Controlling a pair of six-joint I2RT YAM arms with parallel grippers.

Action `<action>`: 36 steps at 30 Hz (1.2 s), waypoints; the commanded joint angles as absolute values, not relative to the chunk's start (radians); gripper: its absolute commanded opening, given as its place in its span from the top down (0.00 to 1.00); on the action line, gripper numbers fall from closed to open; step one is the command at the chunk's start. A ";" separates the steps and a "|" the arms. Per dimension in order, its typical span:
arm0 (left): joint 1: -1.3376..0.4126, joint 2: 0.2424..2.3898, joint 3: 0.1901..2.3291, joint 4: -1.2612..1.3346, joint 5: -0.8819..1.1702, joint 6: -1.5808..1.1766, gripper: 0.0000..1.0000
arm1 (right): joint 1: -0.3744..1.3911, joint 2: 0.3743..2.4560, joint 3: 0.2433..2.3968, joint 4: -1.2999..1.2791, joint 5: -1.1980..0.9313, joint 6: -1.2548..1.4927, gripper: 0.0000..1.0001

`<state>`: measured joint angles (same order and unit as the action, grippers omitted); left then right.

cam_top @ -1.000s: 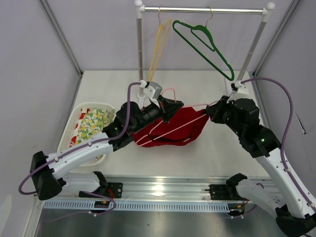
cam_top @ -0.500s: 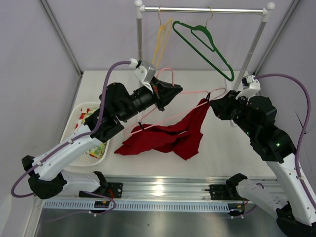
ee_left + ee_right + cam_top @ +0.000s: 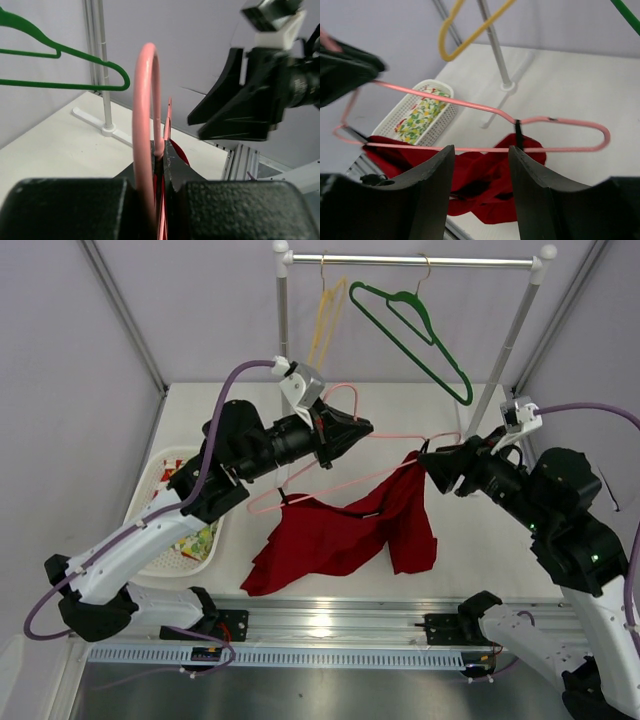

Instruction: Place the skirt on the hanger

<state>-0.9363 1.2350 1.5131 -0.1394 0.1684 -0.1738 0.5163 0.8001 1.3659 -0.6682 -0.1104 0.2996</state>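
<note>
My left gripper (image 3: pixel 350 427) is shut on the neck of the pale pink hanger (image 3: pixel 320 487), just below its hook (image 3: pixel 145 100), and holds it up in the air. The red skirt (image 3: pixel 340 535) hangs from the hanger's upper arms by thin black loops and droops toward the table's front. At the hanger's right end my right gripper (image 3: pixel 430 460) stands open. In the right wrist view the lower bar of the hanger (image 3: pixel 470 148) crosses just beyond its spread fingertips (image 3: pixel 481 165), with the skirt (image 3: pixel 490 185) below. Nothing is pinched there.
A clothes rack (image 3: pixel 420 260) stands at the back with a yellow hanger (image 3: pixel 325 325) and a dark green hanger (image 3: pixel 420 335) on its rail. A white basket (image 3: pixel 165 460) holding floral cloth (image 3: pixel 417 117) sits at the left. The rack's right post (image 3: pixel 505 360) stands close behind my right arm.
The hanger rose higher with the skirt, which now dangles instead of lying bunched. My right gripper went from shut on the hanger's right end to open and rose.
</note>
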 commanded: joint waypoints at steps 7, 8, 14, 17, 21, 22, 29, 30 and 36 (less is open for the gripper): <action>-0.773 1.204 1.439 -0.045 0.492 -0.244 1.00 | 0.520 0.836 1.450 -0.522 -0.475 0.134 0.31; -0.766 1.204 1.442 -0.043 0.536 -0.247 1.00 | 0.522 0.842 1.457 -0.512 -0.506 0.111 0.29; -0.744 1.223 1.465 -0.029 0.664 -0.275 1.00 | 0.520 0.985 1.525 -0.526 -0.649 -0.010 0.23; -0.739 1.236 1.480 -0.028 0.710 -0.293 1.00 | 0.520 1.041 1.546 -0.538 -0.672 -0.075 0.22; -0.733 1.244 1.483 -0.012 0.745 -0.313 1.00 | 0.520 1.083 1.577 -0.549 -0.696 -0.115 0.20; -0.732 1.243 1.486 -0.006 0.753 -0.328 1.00 | 0.520 1.103 1.586 -0.552 -0.709 -0.120 0.20; -0.726 1.284 1.519 0.049 0.749 -0.365 1.00 | 0.526 1.089 1.482 -0.376 -0.810 -0.023 0.19; -0.727 1.287 1.513 0.061 0.746 -0.374 1.00 | 0.529 1.082 1.462 -0.353 -0.802 -0.005 0.20; -0.726 1.325 1.519 0.141 0.742 -0.431 1.00 | 0.552 1.043 1.352 -0.244 -0.782 0.064 0.21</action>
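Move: The pink hanger's neck, still pinched in the left fingers (so right at the left hand point), lies from the right hand about 13 cm to the left, some 4 cm ahead and roughly 5 cm higher. The right-hand clip with the skirt's corner is only about 4 cm ahead of the right hand, 2 cm to its left and at nearly its height. The skirt hangs with its middle some 15 cm left of the right hand, 1 cm back and 18 cm below. Towards the pink hanger's neck goes the right hand, leaving the right clip: about 11 cm to the left, backing off and rising some 4 cm at first, then coming forward and down again. It swings about 40 degrees counter-clockwise, its half-open fingers spreading wide, to bring them around the shoulder beside the left fingertips. The left hand keeps its pinch, sinks about 3 cm and turns some 20 degrees clockwise. ##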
